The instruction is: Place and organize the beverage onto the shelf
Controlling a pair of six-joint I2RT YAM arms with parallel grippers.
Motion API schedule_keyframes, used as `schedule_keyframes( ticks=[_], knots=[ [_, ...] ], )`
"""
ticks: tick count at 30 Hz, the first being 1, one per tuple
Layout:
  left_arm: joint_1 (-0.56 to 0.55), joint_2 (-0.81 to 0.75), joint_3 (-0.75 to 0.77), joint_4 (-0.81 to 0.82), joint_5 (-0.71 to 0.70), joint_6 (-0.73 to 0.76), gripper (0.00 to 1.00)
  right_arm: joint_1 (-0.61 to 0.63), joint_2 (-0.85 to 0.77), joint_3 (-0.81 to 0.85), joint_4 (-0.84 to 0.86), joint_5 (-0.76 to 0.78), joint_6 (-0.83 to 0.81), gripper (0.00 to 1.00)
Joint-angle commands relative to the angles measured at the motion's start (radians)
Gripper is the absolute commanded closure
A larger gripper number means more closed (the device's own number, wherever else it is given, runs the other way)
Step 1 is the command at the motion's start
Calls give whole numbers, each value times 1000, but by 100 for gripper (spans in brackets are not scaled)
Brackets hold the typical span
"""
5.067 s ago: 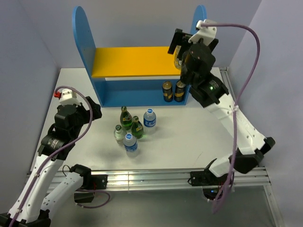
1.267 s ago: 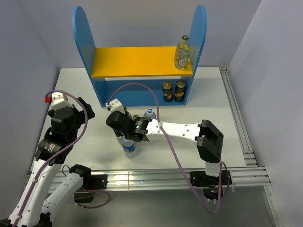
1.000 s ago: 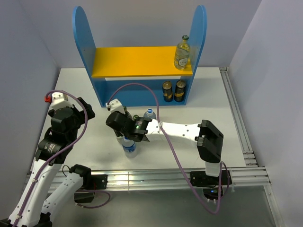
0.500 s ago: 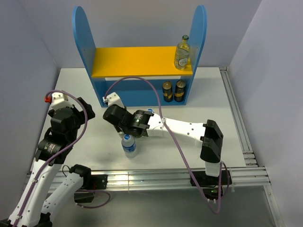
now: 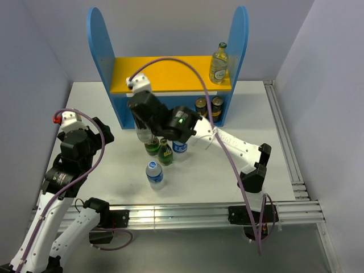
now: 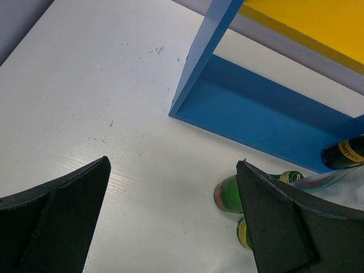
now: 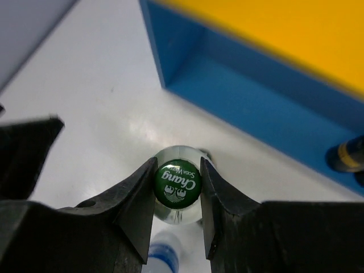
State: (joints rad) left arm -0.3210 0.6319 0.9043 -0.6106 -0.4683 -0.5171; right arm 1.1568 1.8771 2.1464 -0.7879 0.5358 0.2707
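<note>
My right gripper is shut on the green cap of a clear glass bottle and holds it above the table, in front of the blue shelf. Another clear glass bottle stands on the yellow upper board at its right end. Two green bottles and a water bottle stand close together below my right gripper. A second water bottle stands nearer. My left gripper is open and empty, left of the green bottles.
Two dark bottles with gold labels stand on the shelf's lower level at the right. The shelf's left panel rises just ahead of my left gripper. The right arm stretches across the middle of the table.
My right gripper has closed on the clear glass bottle among the group, lifted it, and carried it back toward the shelf. The left arm has not moved.
</note>
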Motion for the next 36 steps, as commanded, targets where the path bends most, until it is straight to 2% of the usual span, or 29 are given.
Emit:
schedule_keyframes(
  ticks=[1,5,10,19,28,32,36],
  knots=[
    [5,-9,18,17,11,5,1,-63,-18,188,52,69,-64,100],
    [5,-9,15,17,11,6,1,-132,-41,239,64,64,-94,100],
    [7,-8,16,18,16,6,1,-224,-108,204,111,53,-100,100],
    [7,0,15,17,16,6,1,-315,-136,228,160,93,-149,100],
    [7,6,13,18,22,8,1,-362,-185,242,249,150,-212,100],
    [7,6,15,21,26,8,1,-367,-184,300,288,196,-260,100],
    [7,8,15,20,30,8,1,-370,-202,273,355,236,-318,100]
  ],
)
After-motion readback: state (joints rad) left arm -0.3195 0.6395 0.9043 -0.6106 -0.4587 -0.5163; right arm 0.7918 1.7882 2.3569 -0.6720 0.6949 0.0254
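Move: The right hand already holds the clear soda bottle by its neck. Its place on the yellow upper shelf lies about 19 cm ahead of this hand and 20 cm to the right, some 7 cm lower. The soda bottle already shelved stands about 8 cm right of that place. The two dark cans are about 17 cm ahead of the hand, 24 and 30 cm right, 25 cm below. From the left hand the place is about 22 cm ahead, 32 cm right, near its own height. Rightward, forward and up, the right arm swings the soda bottle towards the already shelved one, about 18 cm to the right and 12 forward. It rises first, levels off while crossing, then climbs again to some 15 cm higher, turning clockwise about 25 degrees and tipping the fingers upward about 20 as they keep their hold. ##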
